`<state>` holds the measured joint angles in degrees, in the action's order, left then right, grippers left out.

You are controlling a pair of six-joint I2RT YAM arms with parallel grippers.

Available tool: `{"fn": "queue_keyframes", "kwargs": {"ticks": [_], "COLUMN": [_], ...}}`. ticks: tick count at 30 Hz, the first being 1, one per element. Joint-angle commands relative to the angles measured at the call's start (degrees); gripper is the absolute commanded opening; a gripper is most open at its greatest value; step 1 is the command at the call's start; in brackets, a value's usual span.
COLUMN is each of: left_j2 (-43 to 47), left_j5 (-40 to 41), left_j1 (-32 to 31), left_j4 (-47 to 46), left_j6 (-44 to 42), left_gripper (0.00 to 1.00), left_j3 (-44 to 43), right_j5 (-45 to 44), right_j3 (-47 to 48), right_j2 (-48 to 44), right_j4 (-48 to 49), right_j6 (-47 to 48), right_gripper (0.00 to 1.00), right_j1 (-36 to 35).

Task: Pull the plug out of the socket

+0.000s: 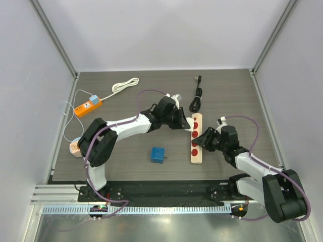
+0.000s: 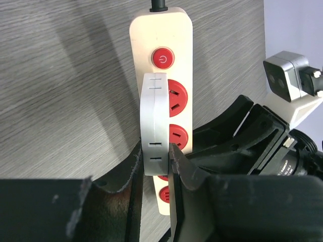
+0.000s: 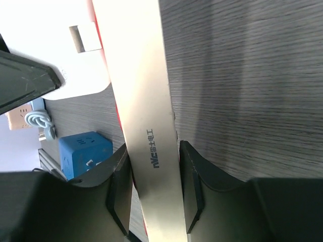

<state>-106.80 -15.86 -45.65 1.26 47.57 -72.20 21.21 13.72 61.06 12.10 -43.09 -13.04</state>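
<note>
A cream power strip [image 1: 197, 140] with red sockets lies at mid-table, its black cord [image 1: 196, 97] running to the back. My left gripper [image 1: 185, 122] is over its far half, shut on a white plug [image 2: 155, 111]. The plug stands against the strip's [image 2: 162, 30] left side, over the red sockets. I cannot tell whether its pins are still seated. My right gripper [image 1: 205, 140] is shut on the strip's [image 3: 144, 91] socket face and underside, a finger on each. The white plug [image 3: 75, 60] also shows at the upper left of the right wrist view.
A blue cube adapter [image 1: 158, 155] sits left of the strip and also shows in the right wrist view [image 3: 86, 151]. An orange power strip [image 1: 88, 106] with a coiled white cable [image 1: 125, 85] lies at the back left. A small pale socket block [image 1: 74, 147] sits at the left edge.
</note>
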Motion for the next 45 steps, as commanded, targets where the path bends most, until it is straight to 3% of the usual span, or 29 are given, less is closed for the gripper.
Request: {"fn": "queue_keyframes", "kwargs": {"ticks": [1, 12, 20, 23, 28, 37, 41, 43, 45], "left_j2": [8.98, 11.97, 8.99, 8.63, 8.28, 5.82, 6.87, 7.22, 8.27], "left_j5": [-4.01, 2.4, 24.19, 27.46, 19.56, 19.37, 19.72, 19.9, 20.68], "left_j1": [0.12, 0.21, 0.56, 0.56, 0.74, 1.09, 1.18, 1.26, 1.35], "left_j4": [3.66, 17.25, 41.43, 41.64, 35.57, 34.6, 32.76, 32.76, 32.76], "left_j6": [-1.69, -8.79, -19.97, -21.03, -19.98, -18.31, -18.04, -17.78, -17.6], "left_gripper": [0.0, 0.0, 0.0, 0.0, 0.0, 0.01, 0.3, 0.34, 0.46], "left_j3": [0.22, -2.14, -9.89, -7.62, -1.45, 0.75, 3.12, 4.44, 5.32], "right_j5": [-17.35, -14.45, -3.65, -0.12, 1.81, 6.29, 7.09, 7.18, 7.7], "right_j3": [-1.23, -1.23, -2.73, -3.08, -2.12, 7.72, 11.85, 11.86, 12.12], "right_j2": [1.87, 3.28, 0.55, 1.51, 3.89, 14.16, 17.42, 17.96, 17.61], "right_j4": [-5.68, -3.32, 1.69, 3.98, 5.21, -0.58, -6.46, -7.44, -9.02], "right_j6": [-4.46, -3.58, 1.52, 1.52, 2.05, 6.61, 9.69, 10.04, 10.74], "right_gripper": [0.01, 0.01, 0.01, 0.01, 0.01, 0.05, 0.13, 0.19, 0.32], "right_j1": [5.57, 6.45, 6.53, 6.53, 6.53, 8.11, 9.6, 9.79, 9.96]}}
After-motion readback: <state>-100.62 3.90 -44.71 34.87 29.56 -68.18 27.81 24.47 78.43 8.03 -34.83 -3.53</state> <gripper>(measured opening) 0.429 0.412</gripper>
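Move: The plug, still in the socket and in the left fingers, is to go to bare table some 15 cm to the left, 5 cm back and 11 cm down, just beyond the blue box, which lies about 14 cm left, 10 cm back and 9 cm below. The held power strip's middle is about 4 cm right, 5 cm back and 5 cm lower; the coiled black cable lies 13 cm ahead, 4 cm right. From the right hand the plug is about 5 cm ahead, 4 cm left and 5 cm higher. Keep the left grip on the plug and draw it off the strip, first up and a little back about 5 cm, then sweep left and down towards the blue box, swinging the fingers nearly 40 degrees to point steeply down, and finally open them. Keep the right grip on the strip; let it shift about 5 cm right with a clockwise turn, then ease partly back left, turning back, and forward. ##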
